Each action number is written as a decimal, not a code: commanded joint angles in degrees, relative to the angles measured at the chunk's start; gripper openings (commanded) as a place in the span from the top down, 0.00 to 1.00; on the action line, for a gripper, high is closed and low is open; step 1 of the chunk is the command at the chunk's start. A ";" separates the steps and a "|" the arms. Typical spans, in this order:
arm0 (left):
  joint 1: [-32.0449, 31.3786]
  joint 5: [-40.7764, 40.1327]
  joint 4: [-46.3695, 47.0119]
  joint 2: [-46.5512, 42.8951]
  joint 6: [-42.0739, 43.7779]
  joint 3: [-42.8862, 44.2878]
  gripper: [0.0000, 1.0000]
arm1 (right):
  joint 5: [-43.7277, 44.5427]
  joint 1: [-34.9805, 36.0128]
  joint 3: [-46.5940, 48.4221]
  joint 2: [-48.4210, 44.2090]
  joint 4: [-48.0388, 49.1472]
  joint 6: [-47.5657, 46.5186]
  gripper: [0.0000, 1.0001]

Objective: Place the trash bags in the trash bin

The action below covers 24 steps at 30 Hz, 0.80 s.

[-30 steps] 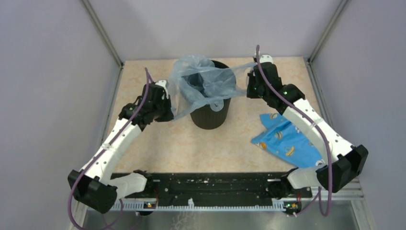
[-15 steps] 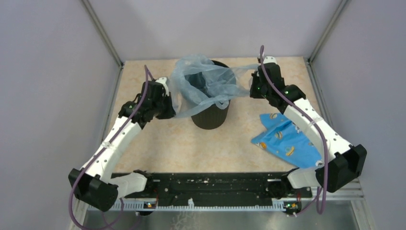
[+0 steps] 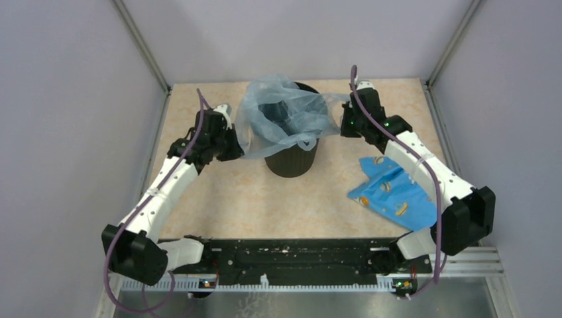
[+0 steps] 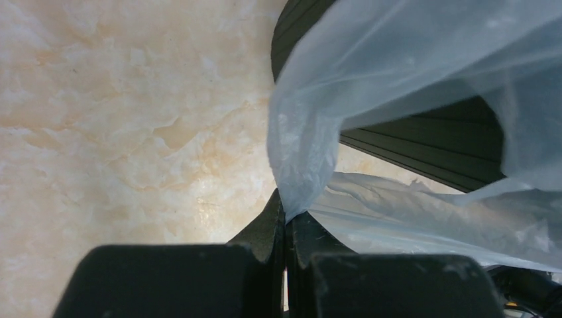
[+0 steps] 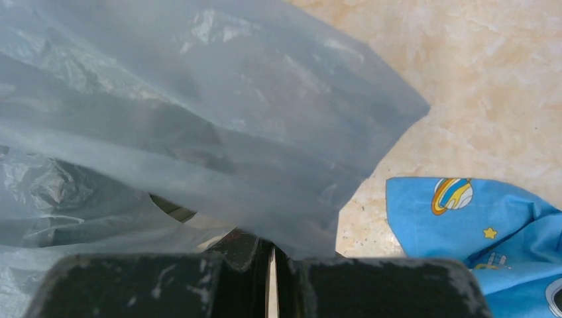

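Observation:
The trash bag (image 3: 285,114), thin pale grey-blue film, is draped over the mouth of the round black trash bin (image 3: 290,159) at the table's far middle. My left gripper (image 3: 238,147) is left of the bin, shut on the bag's left edge. In the left wrist view the film (image 4: 371,86) runs pinched between the closed fingertips of the left gripper (image 4: 285,215), with the bin wall (image 4: 424,142) behind. My right gripper (image 3: 344,120) is right of the bin, shut on the bag's right edge. In the right wrist view the film (image 5: 199,132) runs down to the closed fingertips of the right gripper (image 5: 272,248).
A blue cloth with cartoon prints (image 3: 396,195) lies flat on the table to the right of the bin, under the right forearm; it also shows in the right wrist view as the blue cloth (image 5: 477,225). Grey walls and metal posts enclose the marbled tabletop (image 3: 219,199).
The left gripper has shifted slightly toward the far side with the bag's edge. The right gripper has sunk a little, and the bag's right corner has slackened.

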 commanded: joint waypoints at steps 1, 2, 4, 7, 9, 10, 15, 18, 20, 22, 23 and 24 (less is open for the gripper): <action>4.41 -0.24 1.71 2.36 0.77 -2.80 1.00 | 0.78 0.13 2.63 -2.84 -0.70 -0.20 1.00; 4.74 -0.37 2.01 2.68 0.78 -2.82 1.00 | 0.67 0.47 2.96 -3.40 -1.02 -0.32 1.00; 5.34 0.17 2.34 3.39 0.94 -2.62 1.00 | 0.08 0.90 3.54 -4.64 -1.43 -0.57 1.00; 5.49 1.20 2.23 4.35 0.96 -1.21 1.00 | 1.41 1.04 3.14 -5.26 -1.57 -1.10 1.00; 5.49 3.01 1.08 5.10 1.39 0.74 1.00 | 2.57 0.51 2.69 -4.35 -1.84 -1.34 1.00; 5.49 3.60 0.62 5.34 1.62 1.49 1.00 | 2.35 0.15 2.73 -3.45 -2.07 -1.39 1.00; 5.49 3.49 0.36 3.44 1.75 3.51 0.90 | 2.03 0.22 3.03 -3.09 -1.59 -1.63 0.92; 5.49 1.24 0.84 1.49 2.22 4.41 0.82 | 3.02 0.21 3.59 -5.03 -1.33 -2.65 0.65; 5.49 -0.54 1.03 0.18 2.64 4.99 0.70 | 3.20 0.26 4.39 -6.39 -1.54 -3.66 0.53; 5.49 -1.87 0.84 -0.97 3.20 5.75 0.60 | 2.60 0.43 5.24 -7.62 -1.89 -5.03 0.41; 5.49 -2.14 0.73 -1.38 3.50 6.18 0.57 | 2.53 0.73 5.70 -8.20 -2.07 -5.54 0.38; 5.49 -2.24 0.52 -1.81 3.91 6.56 0.54 | 2.49 1.19 6.08 -8.89 -1.97 -6.46 0.35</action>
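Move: Both my hands hold the light blue trash bag's edge on opposite sides of the bin. The bin mouth, with the bag draped in it, lies about 8 cm ahead and 14 cm to the right of my left hand, roughly at its height. From my right hand the mouth is some 15 cm left and 2 cm ahead; the patterned blue bag lies about 25 cm right of that hand, 15 cm back and 20 cm below. My left hand draws its pinched bag edge about 3.5 cm down outside the bin, easing a little left and forward, then parts its fingers partway and rises 4 to 5 cm. My right hand keeps its edge pinched while drifting up about 2 cm and slightly back, then opens its fingers well and lets go. ##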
